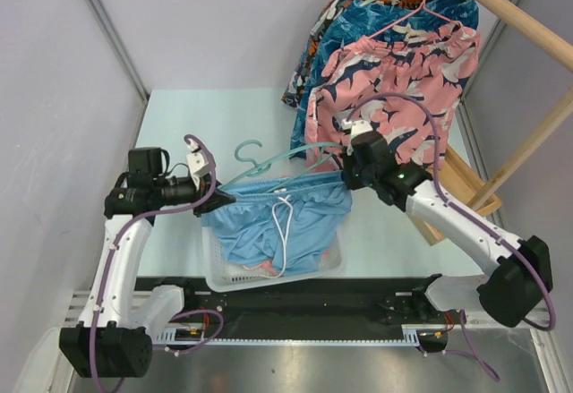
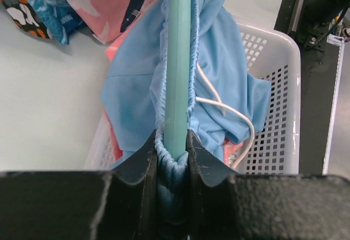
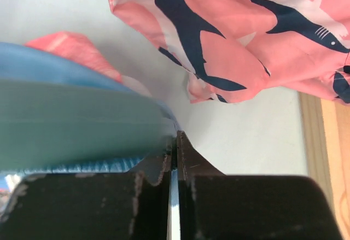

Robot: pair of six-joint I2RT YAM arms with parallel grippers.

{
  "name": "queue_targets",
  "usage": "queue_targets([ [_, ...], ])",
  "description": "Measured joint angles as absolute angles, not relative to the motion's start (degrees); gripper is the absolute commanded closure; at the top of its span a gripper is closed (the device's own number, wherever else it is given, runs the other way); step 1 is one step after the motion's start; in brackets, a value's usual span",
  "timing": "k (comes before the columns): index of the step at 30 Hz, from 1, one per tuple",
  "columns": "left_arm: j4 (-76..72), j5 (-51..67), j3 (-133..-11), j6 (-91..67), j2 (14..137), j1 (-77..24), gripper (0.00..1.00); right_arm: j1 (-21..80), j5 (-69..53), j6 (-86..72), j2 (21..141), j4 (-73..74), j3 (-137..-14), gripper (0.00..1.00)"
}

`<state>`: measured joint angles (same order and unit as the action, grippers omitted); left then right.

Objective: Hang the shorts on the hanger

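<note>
The sky-blue shorts [image 1: 304, 218] with a white drawstring [image 1: 285, 232] hang stretched between my two grippers, above a white basket. The mint-green hanger [image 1: 249, 143] runs along their waistband, its hook pointing to the back. My left gripper [image 1: 218, 198] is shut on the left end. In the left wrist view the left gripper [image 2: 174, 152] pinches the hanger bar [image 2: 178, 59] together with the bunched waistband [image 2: 131, 87]. My right gripper [image 1: 346, 176] is shut at the right end. In the right wrist view the right gripper [image 3: 175, 141] pinches the thin edge of the shorts [image 3: 54, 68] beside the hanger [image 3: 71, 122].
The white perforated basket [image 1: 215, 268] below holds salmon-pink fabric [image 3: 71, 46]. Pink shark-print shorts [image 1: 394, 80] and other printed clothes hang on a wooden rack [image 1: 528, 26] at the back right, close behind my right gripper.
</note>
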<state>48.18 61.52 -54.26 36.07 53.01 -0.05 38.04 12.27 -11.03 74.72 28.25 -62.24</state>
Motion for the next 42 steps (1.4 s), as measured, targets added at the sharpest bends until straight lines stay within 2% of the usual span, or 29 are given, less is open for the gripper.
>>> queue_targets([
  [9,64.2,65.2,-62.5,56.4,61.1,3.7,1.0,27.7,-2.8,-12.0,71.4,28.4,-62.3,1.0],
  [16,70.0,61.3,-63.7,66.5,64.4,3.8,1.0,25.6,-6.7,-11.6,69.9,29.0,-62.3,1.0],
  [21,68.3,57.2,-63.7,65.9,64.1,2.4,1.0,25.6,-7.4,-11.5,67.6,29.4,-62.7,1.0],
  [26,64.7,51.4,-63.7,62.9,63.1,-5.1,1.0,27.1,-5.3,-11.2,67.4,30.4,-64.5,1.0],
  [35,59.5,44.5,-66.5,50.9,64.1,-10.4,1.0,32.3,-0.5,-7.9,67.4,31.2,-68.5,1.0],
  [36,59.0,44.2,-67.0,49.7,64.5,-10.7,1.0,32.6,-0.2,-7.7,67.4,31.2,-68.8,0.94],
  [38,58.1,44.1,-67.3,48.1,64.7,-11.0,1.0,32.9,0.5,-7.3,67.4,31.2,-69.2,0.74],
  [39,57.8,44.2,-67.3,47.2,64.7,-11.1,1.0,32.9,0.9,-6.8,67.4,31.2,-69.3,0.53],
  [42,57.7,44.4,-67.3,45.5,64.7,-11.1,1.0,32.7,1.0,-5.9,67.4,31.2,-69.3,0.34],
])
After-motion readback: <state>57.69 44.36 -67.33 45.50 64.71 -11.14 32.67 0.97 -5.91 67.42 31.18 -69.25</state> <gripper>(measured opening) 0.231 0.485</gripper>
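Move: My right fingers are shut on the right corner of the shorts' waistband; the hanger's right end, which it must pass over, lies about 4 cm ahead, 2 cm left and 4 cm above them. From that hand the laundry bin is centred some 12 cm back, 18 cm left and 15 cm below, and the hanging shark shorts about 18 cm ahead, 12 cm right and 5 cm higher. My left hand grips hanger and waistband together; the waistband's right corner lies roughly 28 cm right of it, 9 cm ahead and 5 cm lower. With my right hand I draw the waistband corner about 2 cm outward to the right, then lift it some 8 cm up around the hanger's right end, opening the fingers about halfway at the finish. Meanwhile my left hand keeps its grip, eases left and down 2 cm or so, comes back right and then a little forward, and tips its fingers some 15–20 degrees downward, bringing the hanger's right end down into the waistband. ##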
